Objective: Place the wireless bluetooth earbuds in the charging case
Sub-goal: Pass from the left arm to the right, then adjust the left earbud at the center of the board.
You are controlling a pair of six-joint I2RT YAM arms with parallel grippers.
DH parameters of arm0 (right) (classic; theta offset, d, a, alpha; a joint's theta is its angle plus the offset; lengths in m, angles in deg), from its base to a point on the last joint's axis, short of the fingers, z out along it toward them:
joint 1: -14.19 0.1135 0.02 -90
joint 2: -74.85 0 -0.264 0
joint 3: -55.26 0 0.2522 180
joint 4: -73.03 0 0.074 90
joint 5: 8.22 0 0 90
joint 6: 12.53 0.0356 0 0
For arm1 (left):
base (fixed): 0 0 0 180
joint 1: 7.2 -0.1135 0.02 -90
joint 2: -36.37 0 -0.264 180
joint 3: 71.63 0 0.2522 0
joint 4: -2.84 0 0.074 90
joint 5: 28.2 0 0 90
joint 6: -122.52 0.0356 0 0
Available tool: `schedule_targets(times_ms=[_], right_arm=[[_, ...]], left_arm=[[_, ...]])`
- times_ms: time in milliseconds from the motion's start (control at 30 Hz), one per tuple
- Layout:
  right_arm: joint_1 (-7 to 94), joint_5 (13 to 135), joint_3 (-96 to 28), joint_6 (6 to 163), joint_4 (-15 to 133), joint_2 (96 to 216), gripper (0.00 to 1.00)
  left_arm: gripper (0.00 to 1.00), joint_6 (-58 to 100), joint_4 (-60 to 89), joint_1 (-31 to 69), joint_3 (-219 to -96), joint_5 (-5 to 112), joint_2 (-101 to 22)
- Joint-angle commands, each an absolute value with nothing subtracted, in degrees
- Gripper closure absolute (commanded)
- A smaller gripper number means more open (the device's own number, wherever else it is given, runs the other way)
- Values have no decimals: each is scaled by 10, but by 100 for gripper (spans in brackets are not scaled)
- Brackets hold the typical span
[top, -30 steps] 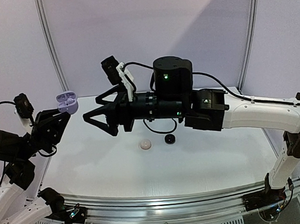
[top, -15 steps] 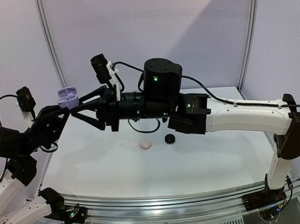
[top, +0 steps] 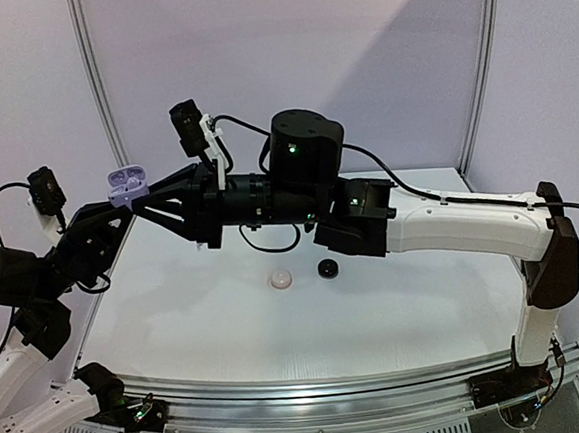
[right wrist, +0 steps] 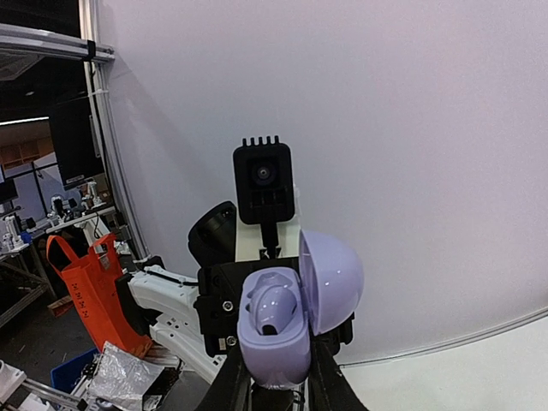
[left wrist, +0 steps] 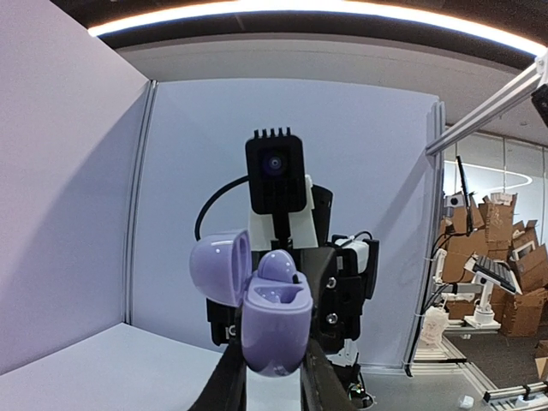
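The lavender charging case (top: pixel 127 185) is held in the air at the far left with its lid open. My left gripper (top: pixel 118 206) is shut on its body. My right gripper (top: pixel 141 204) has reached across and its fingers close in on the same case from the other side. In the left wrist view the case (left wrist: pixel 276 321) sits between my left gripper's (left wrist: pixel 270 385) fingers. In the right wrist view the case (right wrist: pixel 274 342) sits between my right gripper's (right wrist: pixel 276 390) fingers. A rounded lavender shape fills one well. A pale earbud (top: pixel 279 278) and a black earbud (top: pixel 327 269) lie on the table.
The white table (top: pixel 397 308) stretches under both arms. The right arm (top: pixel 451 226) spans it from the right base to the far left. Lavender walls close the back and sides. Each wrist view shows the other arm's wrist camera just behind the case.
My right gripper, wide open a second ago over the table's middle, has swung left to the case and narrowed around it. My left gripper has held the case almost still.
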State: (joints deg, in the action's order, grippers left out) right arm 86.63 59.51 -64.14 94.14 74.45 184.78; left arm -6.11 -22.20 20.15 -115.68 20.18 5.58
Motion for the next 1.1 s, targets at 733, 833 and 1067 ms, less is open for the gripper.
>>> schedule_targets(times_ms=[733, 833, 1067], right_arm=[[869, 642, -573, 932, 812, 1806, 100], [868, 654, -566, 926, 810, 1801, 100], [855, 692, -535, 914, 795, 1775, 100]], left_arm=[[33, 8, -129, 197, -1147, 229, 79], [25, 21, -107, 197, -1144, 226, 82], [18, 72, -16, 196, -1144, 235, 92]])
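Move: The open lavender case is gripped by both hands: its middle is about 1 cm left of the right hand point, about 1 cm right of the left one, and roughly 1 cm ahead of and 1 cm above each. Far below on the table, some 44 cm under the right hand, the pale pink case lies about 20 cm ahead and 16 cm to its right; the black case is roughly 21 cm ahead and 27 cm to its right. Keep the right gripper shut on the lavender case while you open the left fingers wide to let go, then draw the left hand down about 3 cm and slightly forward, out from under the case. Let the right hand dip some 2 cm with the case, then ease it forward and to the right, turning slightly clockwise. ##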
